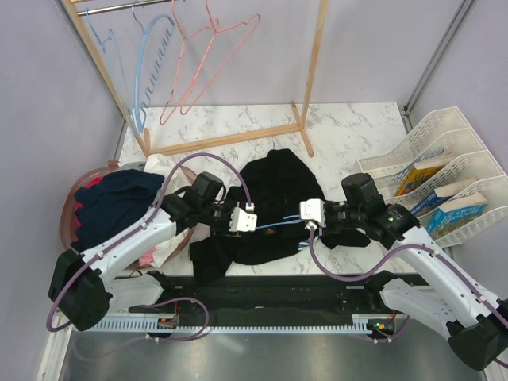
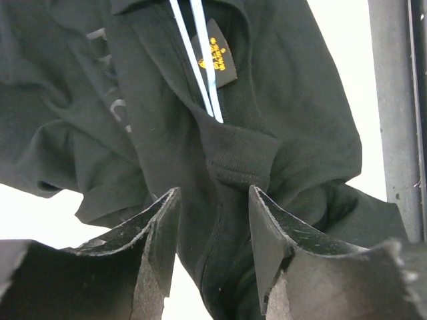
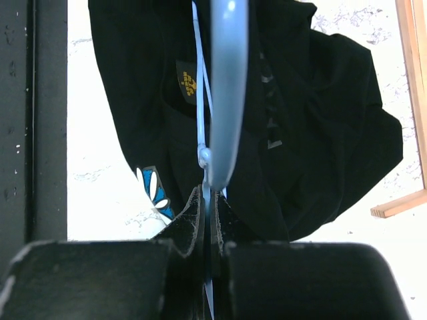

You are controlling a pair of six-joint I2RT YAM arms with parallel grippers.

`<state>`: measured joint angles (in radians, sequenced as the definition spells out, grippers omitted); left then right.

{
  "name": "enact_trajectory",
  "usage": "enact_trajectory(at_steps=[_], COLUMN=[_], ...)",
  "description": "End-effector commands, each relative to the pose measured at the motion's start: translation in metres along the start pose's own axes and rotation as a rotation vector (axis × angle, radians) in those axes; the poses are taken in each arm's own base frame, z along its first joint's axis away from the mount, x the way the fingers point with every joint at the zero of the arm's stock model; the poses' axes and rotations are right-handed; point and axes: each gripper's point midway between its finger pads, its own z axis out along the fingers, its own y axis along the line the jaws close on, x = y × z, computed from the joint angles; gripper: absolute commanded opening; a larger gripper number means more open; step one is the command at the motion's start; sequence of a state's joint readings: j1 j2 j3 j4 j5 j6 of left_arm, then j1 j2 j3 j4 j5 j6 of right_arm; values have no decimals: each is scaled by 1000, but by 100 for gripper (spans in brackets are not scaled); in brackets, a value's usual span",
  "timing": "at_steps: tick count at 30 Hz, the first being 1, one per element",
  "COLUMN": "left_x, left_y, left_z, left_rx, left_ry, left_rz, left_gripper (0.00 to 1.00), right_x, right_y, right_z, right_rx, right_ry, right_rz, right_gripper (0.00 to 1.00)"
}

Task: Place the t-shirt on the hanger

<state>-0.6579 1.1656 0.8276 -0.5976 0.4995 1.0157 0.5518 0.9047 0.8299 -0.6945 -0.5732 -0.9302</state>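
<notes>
The black t-shirt (image 1: pixel 274 190) lies crumpled on the marble table between my grippers. The light-blue wire hanger (image 1: pixel 279 224) lies across it, its arms running into the collar beside the yellow emblem (image 2: pixel 215 55). My right gripper (image 1: pixel 308 216) is shut on the hanger; in the right wrist view (image 3: pixel 207 200) the hook (image 3: pixel 227 87) rises just beyond the fingertips, with the white-and-blue print (image 3: pixel 155 193) to the left. My left gripper (image 1: pixel 251 219) is open; in the left wrist view (image 2: pixel 213 200) its jaws straddle a fold of the shirt (image 2: pixel 280 120) below the hanger's wires (image 2: pixel 200 60).
A wooden rack (image 1: pixel 230 139) at the back holds a wavy blue hanger (image 1: pixel 155 63) and pink hangers (image 1: pixel 210 55). A navy garment (image 1: pixel 119 202) fills a pink basket (image 1: pixel 70 208) at the left. White file trays (image 1: pixel 444 135) with books stand at the right. A black strip (image 1: pixel 262 294) runs along the front.
</notes>
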Motion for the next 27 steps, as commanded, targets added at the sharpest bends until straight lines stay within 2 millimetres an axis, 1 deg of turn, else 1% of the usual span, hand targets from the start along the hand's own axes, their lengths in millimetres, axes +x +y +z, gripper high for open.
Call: enact_trajectory(at_steps=[1, 4, 8, 11, 13, 14, 15, 16, 17, 18, 19, 20, 21, 23, 24, 26, 27], left_x=[5, 9, 11, 11, 7, 3, -2, -6, -9, -15, -18, -22, -29, -38, -44, -53, -62], left_y=[-2, -3, -4, -2, -3, -3, -1, 0, 1, 6, 9, 10, 15, 17, 22, 25, 32], left_z=[6, 9, 12, 13, 12, 12, 10, 8, 8, 5, 5, 5, 2, -1, -5, -8, -13], left_rx=[30, 40, 47, 38, 38, 39, 36, 30, 31, 20, 20, 20, 10, 9, -1, -5, -22], left_ry=[16, 29, 34, 33, 17, -2, -14, -27, -37, -50, -56, -67, -81, -106, -121, -144, -160], left_rz=[71, 56, 32, 13, 12, 6, 5, 4, -18, -22, -35, -59, -61, -78, -83, -112, -117], left_gripper=[48, 45, 40, 33, 27, 24, 18, 15, 12, 5, 3, 2, 2, 2, 2, 2, 2], right_x=[-17, -18, -16, -9, -4, -2, -1, 1, 0, -1, -4, -6, -8, -13, -16, -19, -19], right_y=[-9, -13, -10, -6, -2, -1, 0, 2, 2, 3, 0, -2, -3, -9, -12, -13, -13], right_z=[6, 10, 18, 23, 25, 26, 26, 26, 26, 27, 28, 27, 29, 28, 29, 28, 29], right_rx=[20, 30, 10, -3, -6, -8, -8, -6, -1, -1, 14, 26, 32, 56, 70, 79, 90], right_ry=[-94, -111, -130, -123, -114, -110, -112, -116, -122, -131, -149, -160, -167, -190, -202, -222, -235], right_rz=[-33, -44, -50, -46, -51, -50, -54, -55, -55, -50, -51, -26, -18, -11, -15, -13, -15], right_gripper=[0, 0, 0, 0, 0, 0, 0, 0, 0, 0, 0, 0, 0, 0, 0, 0, 0])
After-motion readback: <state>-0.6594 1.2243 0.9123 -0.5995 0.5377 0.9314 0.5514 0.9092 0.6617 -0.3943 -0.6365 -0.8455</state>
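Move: The near-left edge of the T-shirt's neck opening lies just under the left hand's open fingers, about 1 cm to the right and 2 cm below; the blue hanger's leading end is roughly 4 cm to the right, the yellow-printed label 7 cm right and 1 cm back, 3 cm down. From the right hand, holding the hanger, that edge is some 13 cm left and 6 cm below, the label 7 cm left and 1 cm back, the flower patch 5 cm straight back, both 7 cm below. Down about 1.5 cm goes the left hand onto the neck edge, where its half-open fingers shut and pinch the cloth; it then lifts about 3 cm while shifting slightly right, towards the hanger. The right hand keeps its grip on the hanger, easing down 3 cm and left 2 cm towards the neck opening, then back up 1 cm. ##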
